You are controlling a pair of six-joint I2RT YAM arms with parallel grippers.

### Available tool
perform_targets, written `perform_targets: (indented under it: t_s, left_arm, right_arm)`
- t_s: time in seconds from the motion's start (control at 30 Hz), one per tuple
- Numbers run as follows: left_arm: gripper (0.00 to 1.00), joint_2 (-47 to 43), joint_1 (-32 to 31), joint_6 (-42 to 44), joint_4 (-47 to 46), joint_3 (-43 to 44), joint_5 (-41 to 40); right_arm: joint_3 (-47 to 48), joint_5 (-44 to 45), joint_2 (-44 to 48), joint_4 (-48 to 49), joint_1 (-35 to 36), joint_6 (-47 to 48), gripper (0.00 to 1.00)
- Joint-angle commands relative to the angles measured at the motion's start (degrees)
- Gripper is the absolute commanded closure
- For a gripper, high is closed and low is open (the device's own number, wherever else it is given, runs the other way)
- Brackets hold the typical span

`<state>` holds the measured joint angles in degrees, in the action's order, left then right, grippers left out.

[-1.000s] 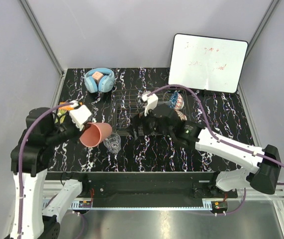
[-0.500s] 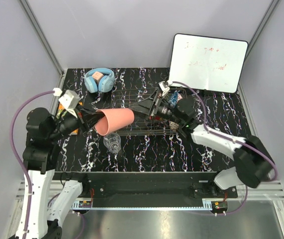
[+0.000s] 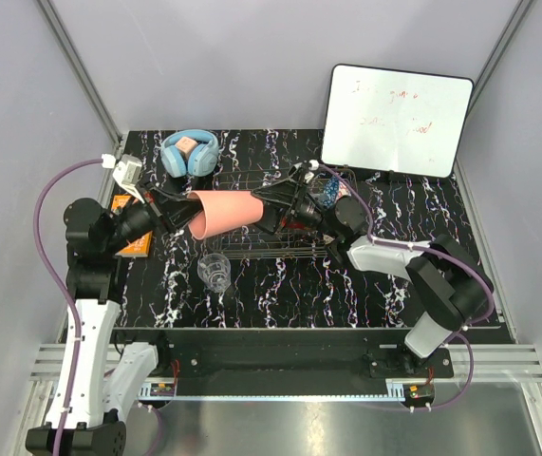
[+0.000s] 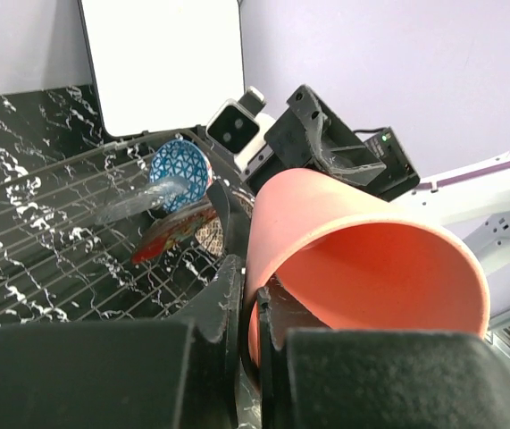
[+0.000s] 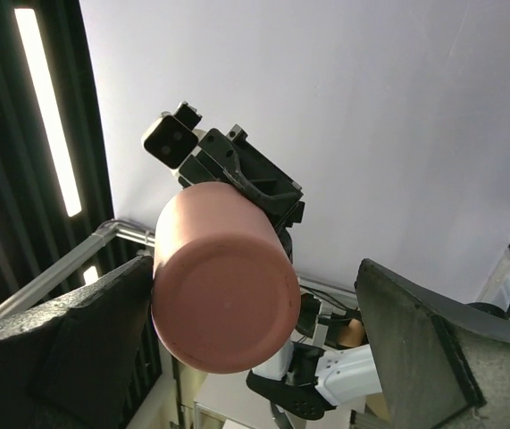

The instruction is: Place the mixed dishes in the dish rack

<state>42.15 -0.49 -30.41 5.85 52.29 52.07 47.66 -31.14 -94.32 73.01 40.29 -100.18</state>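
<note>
The salmon-pink cup [image 3: 225, 211] lies sideways in the air over the left part of the dark wire dish rack [image 3: 299, 249]. My left gripper [image 3: 181, 210] is shut on its rim [image 4: 255, 279]. My right gripper [image 3: 268, 212] is open, and the cup's base [image 5: 224, 302] sits between its fingers [image 5: 69, 357], close to the left one. The blue patterned bowl [image 4: 181, 170], red floral plate [image 4: 172, 236] and cream lattice bowl [image 4: 208, 235] stand in the rack. The clear tumbler [image 3: 215, 270] stands on the table in front of the rack.
Blue headphones [image 3: 190, 152] lie at the back left. The whiteboard [image 3: 396, 119] leans at the back right. An orange packet [image 3: 134, 243] lies under my left arm. Grey walls enclose the black marbled table [image 3: 422, 228].
My left gripper carried the cup up and to the right, from near the tumbler to over the rack. My right gripper rose from the rack, turned toward the cup, and its open fingers now flank the base.
</note>
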Motion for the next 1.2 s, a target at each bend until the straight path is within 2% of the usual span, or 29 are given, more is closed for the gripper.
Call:
perform_targets:
  t_s: [0.0, 0.43, 0.87, 0.93, 1.0, 1.03, 1.07, 1.13, 1.17]
  left_arm:
    - [1.0, -0.4, 0.4, -2.9, -8.57, -1.05, 2.5]
    - [1.0, -0.49, 0.4, 0.44, -8.92, -6.67, 0.22]
    - [1.0, 0.48, 1.72, 1.06, -10.86, -7.2, -0.57]
    - [1.0, 0.48, 1.81, 1.58, -10.51, -7.38, -0.57]
    - [1.0, 0.39, 1.72, 1.67, -10.33, -7.56, -0.31]
    - [1.0, 0.3, 1.81, 1.85, -10.16, -7.73, -0.31]
    - [1.0, 0.21, 1.81, 1.94, -9.98, -7.99, -0.13]
    - [1.0, 0.04, 1.9, 2.29, -9.36, -8.26, 0.22]
    - [1.0, -0.14, 1.9, 2.38, -9.19, -8.43, 0.74]
  right_arm:
    - [1.38, -0.24, -0.6, 16.2, 0.22, -4.14, 0.0]
    - [4.37, -2.35, -1.66, 14.27, 1.28, -3.27, 0.0]
    - [5.6, -3.58, -3.5, 11.45, 4.18, -0.63, 0.0]
    - [6.04, -3.67, -3.41, 11.01, 4.27, -0.11, 0.08]
    - [6.48, -4.02, -3.41, 10.66, 4.27, 0.07, 0.19]
    - [6.57, -4.11, -3.41, 10.66, 4.18, 0.07, 0.32]
    - [6.66, -4.2, -3.5, 10.48, 4.18, 0.07, 0.38]
    - [6.66, -4.2, -3.24, 10.05, 4.18, 0.77, 0.46]
    - [6.66, -4.2, -3.23, 9.7, 4.18, 1.12, 0.47]
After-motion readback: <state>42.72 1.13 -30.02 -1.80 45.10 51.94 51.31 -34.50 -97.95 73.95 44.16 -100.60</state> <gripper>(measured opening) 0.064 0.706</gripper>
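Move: Some 5 cm to the right of the left hand, and about 2 cm nearer the base, is the middle of the pink cup; the left fingers already pinch its rim. From the open right hand the cup's middle is about 6 cm left, 1 cm back and 3 cm higher. The dish rack's middle is roughly 3 cm right, 2 cm ahead and 18 cm below; the clear glass is about 12 cm left, 9 cm back and 17 cm below. Keeping its pinch on the rim, the left hand lowers the pink cup about 3 cm and eases it some 2 cm forward. The right hand holds nearly still at first, then slides left and back, roughly 2.5 cm each way, turning slightly counter-clockwise, and brings its open fingers around the cup's base before closing them partway onto its sides. ##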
